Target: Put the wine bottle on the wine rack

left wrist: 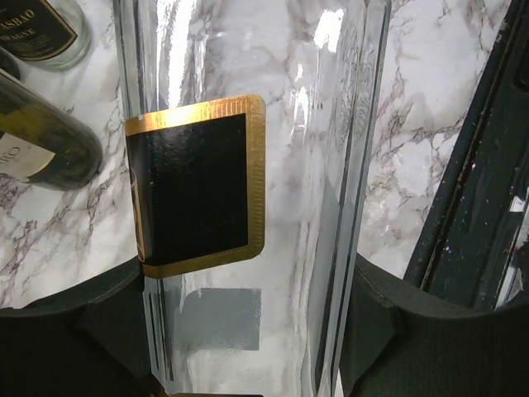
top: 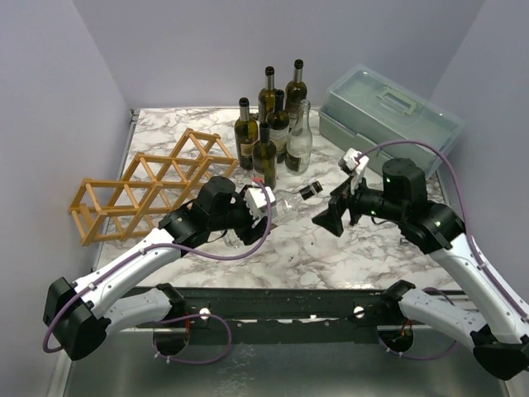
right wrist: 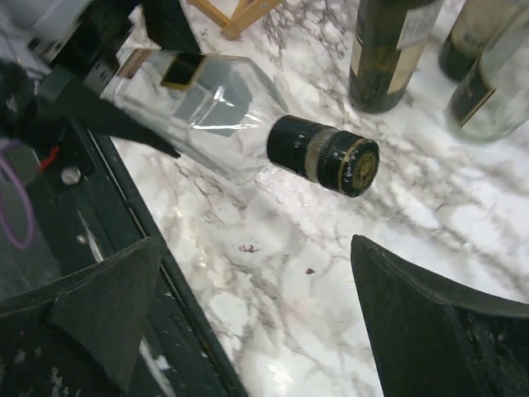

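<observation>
A clear glass wine bottle (top: 288,205) with a black and gold label (left wrist: 194,186) hangs level above the marble, its black capped neck (right wrist: 324,154) pointing right. My left gripper (top: 260,201) is shut on the bottle's body (left wrist: 273,124), with a dark finger (left wrist: 397,331) pressing each side. My right gripper (top: 331,217) stands open just past the cap and holds nothing; in its wrist view (right wrist: 256,306) the cap floats ahead of the spread fingers. The wine rack (top: 149,186), a light-brown stick lattice, lies on the table to the left of the left gripper.
Several upright bottles (top: 273,124), dark and clear, stand at the back centre; three show close by in the right wrist view (right wrist: 388,50). A pale green toolbox (top: 388,112) sits at the back right. The black mounting rail (top: 273,302) runs along the near table edge.
</observation>
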Controlling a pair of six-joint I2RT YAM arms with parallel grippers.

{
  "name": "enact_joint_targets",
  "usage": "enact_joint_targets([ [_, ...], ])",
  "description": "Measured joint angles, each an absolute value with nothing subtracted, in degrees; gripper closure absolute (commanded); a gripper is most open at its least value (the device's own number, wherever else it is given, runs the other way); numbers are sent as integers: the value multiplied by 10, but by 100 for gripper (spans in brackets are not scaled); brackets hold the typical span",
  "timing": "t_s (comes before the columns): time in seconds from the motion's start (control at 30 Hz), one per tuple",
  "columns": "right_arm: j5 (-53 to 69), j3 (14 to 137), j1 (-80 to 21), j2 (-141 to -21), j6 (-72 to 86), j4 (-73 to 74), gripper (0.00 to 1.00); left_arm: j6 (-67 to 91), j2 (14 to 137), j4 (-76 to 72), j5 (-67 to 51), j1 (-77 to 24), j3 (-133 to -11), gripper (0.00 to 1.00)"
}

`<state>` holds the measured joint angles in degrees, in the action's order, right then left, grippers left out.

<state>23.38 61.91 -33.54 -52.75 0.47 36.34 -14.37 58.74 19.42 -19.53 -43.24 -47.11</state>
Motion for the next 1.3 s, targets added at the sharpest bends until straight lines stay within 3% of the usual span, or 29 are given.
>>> enact_joint_targets([
  [0.23, 300, 628, -337, -472, -263, 430, 0, -138, 599, 195, -230, -433, -471, 100],
  [0.5, 338, 724, -338, -584, -429, 482, 0, -133, 607, 196, -245, -444, -472, 100],
  [1.3, 402, 768, -356, -765, -451, 538, 0, -112, 611, 216, -258, -470, -478, 100],
])
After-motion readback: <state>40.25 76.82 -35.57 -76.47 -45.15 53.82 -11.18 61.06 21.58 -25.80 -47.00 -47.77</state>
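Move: Held in the left fingers by its lower body, the clear wine bottle lies nearly level, its middle about 3 cm ahead of and 6 cm right of that hand, neck towards the right hand. From the right hand, its middle is about 12 cm left, 3 cm ahead and 9 cm lower. The nearest dark bottle stands 20 cm ahead and 20 cm left of the right hand; the wine rack is roughly 15 cm ahead and 31 cm left of the left hand. Swinging round to line up with the bottle's neck, the open right hand first draws back and up some 2 cm, then comes forward again, left about 4 cm and down past its starting height, turning roughly 40 degrees counter-clockwise with its left side dipping. The left hand keeps its grip, easing the bottle back and a little right with a slight clockwise turn. ##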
